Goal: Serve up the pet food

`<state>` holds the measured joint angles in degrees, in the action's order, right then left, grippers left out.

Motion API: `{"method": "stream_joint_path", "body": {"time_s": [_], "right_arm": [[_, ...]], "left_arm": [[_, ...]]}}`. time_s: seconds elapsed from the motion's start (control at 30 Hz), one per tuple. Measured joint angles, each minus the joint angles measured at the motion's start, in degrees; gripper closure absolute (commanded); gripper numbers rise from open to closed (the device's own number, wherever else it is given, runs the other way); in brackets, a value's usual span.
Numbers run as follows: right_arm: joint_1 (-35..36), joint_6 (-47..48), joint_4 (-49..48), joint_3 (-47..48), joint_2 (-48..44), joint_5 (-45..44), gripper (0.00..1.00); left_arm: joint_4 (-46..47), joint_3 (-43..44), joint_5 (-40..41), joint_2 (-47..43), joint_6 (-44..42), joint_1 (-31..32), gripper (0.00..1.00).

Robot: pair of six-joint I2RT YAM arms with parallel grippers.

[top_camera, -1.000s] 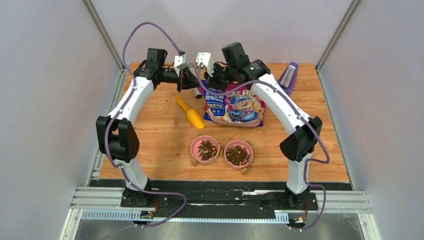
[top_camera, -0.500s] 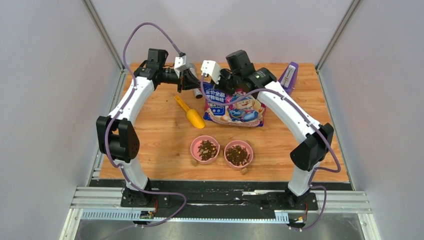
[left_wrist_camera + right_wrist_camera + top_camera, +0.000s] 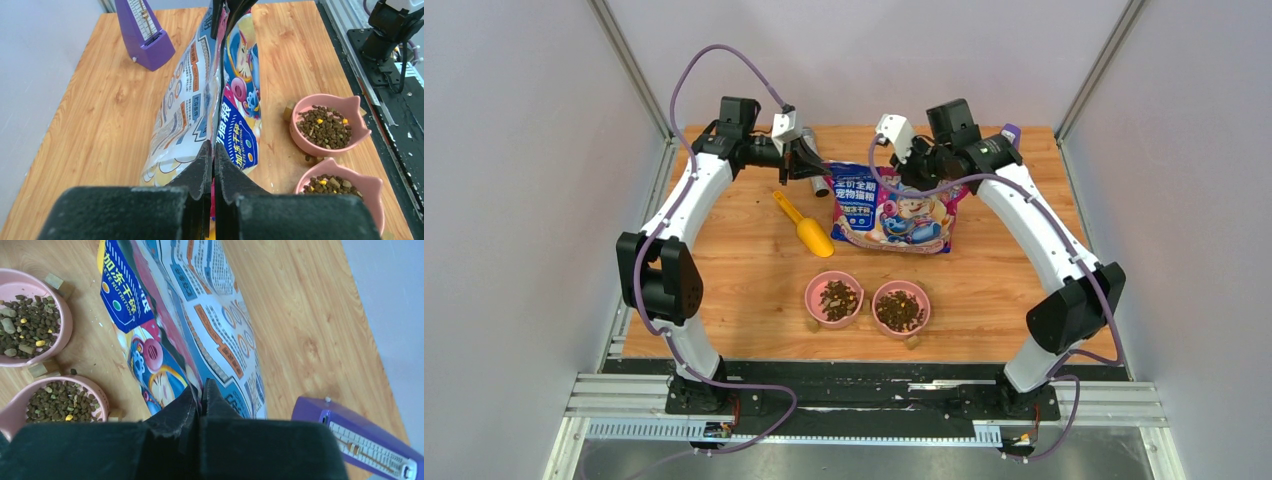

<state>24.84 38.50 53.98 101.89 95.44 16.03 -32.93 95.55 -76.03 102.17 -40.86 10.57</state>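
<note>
The pet food is dark brown kibble [image 3: 836,297] heaped in two pink bowls [image 3: 816,309] near the front; it also shows in the left wrist view [image 3: 324,125] and the right wrist view [image 3: 25,332]. The purple-pink cat bag [image 3: 894,212] stands on its bottom edge behind the bowls. My left gripper [image 3: 814,165] is shut on the bag's top left corner, seen close up [image 3: 214,152]. My right gripper [image 3: 916,170] is shut on the bag's top right part, seen close up [image 3: 200,390]. The bag [image 3: 235,90] stretches between the two grippers.
A yellow scoop [image 3: 804,226] lies left of the bag. A small grey tube [image 3: 821,187] lies under the left gripper. A purple metronome [image 3: 1006,138] stands at the back right, close to the right arm, and shows in both wrist views [image 3: 145,30] [image 3: 360,435].
My right gripper has moved right along the bag's top edge, from near the left gripper to the bag's right part. The left arm, bowls and scoop have not moved.
</note>
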Motion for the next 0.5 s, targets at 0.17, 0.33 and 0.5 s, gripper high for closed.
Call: {"method": "stream_joint_path", "body": {"time_s": [0.17, 0.33, 0.5], "right_arm": [[-3.6, -0.9, 0.1, -2.5, -2.6, 2.4, 1.00], [-6.1, -0.9, 0.9, -3.7, -4.5, 3.6, 1.00], [-10.1, -0.7, 4.0, -5.2, -7.4, 1.4, 1.00]], "left_arm": [[0.1, 0.5, -0.3, 0.0, 0.0, 0.0, 1.00], [0.3, 0.5, -0.7, 0.0, 0.0, 0.0, 1.00], [0.1, 0.5, 1.0, -0.2, 0.1, -2.6, 1.00]]}}
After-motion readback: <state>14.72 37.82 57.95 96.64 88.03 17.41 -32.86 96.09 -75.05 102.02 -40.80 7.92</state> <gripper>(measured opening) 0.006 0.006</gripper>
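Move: At the bag's top rim, the left hand has its left corner pinched and the right hand has it about 12 cm farther right; the rim's right end lies some 11 cm right of and 3 cm back from the right hand, slightly below. The bag's middle is roughly 7 cm back, 11 cm right and 13 cm below the left hand. From the right hand, the purple metronome stands about 20 cm right, 6 cm ahead, and the right bowl 24 cm back, 1 cm right, both roughly 22 cm lower. Pulling right by about 8 cm, faster at the end, the right hand keeps its shut fingers pinched on the bag's top rim, dragging it along and sliding a little way towards its right end, with a clockwise turn of some 10 degrees. The left hand holds the left corner against the pull almost in place, then shifts about 2 cm left and slightly forward, its fingers still shut, and the corner comes out of them. ##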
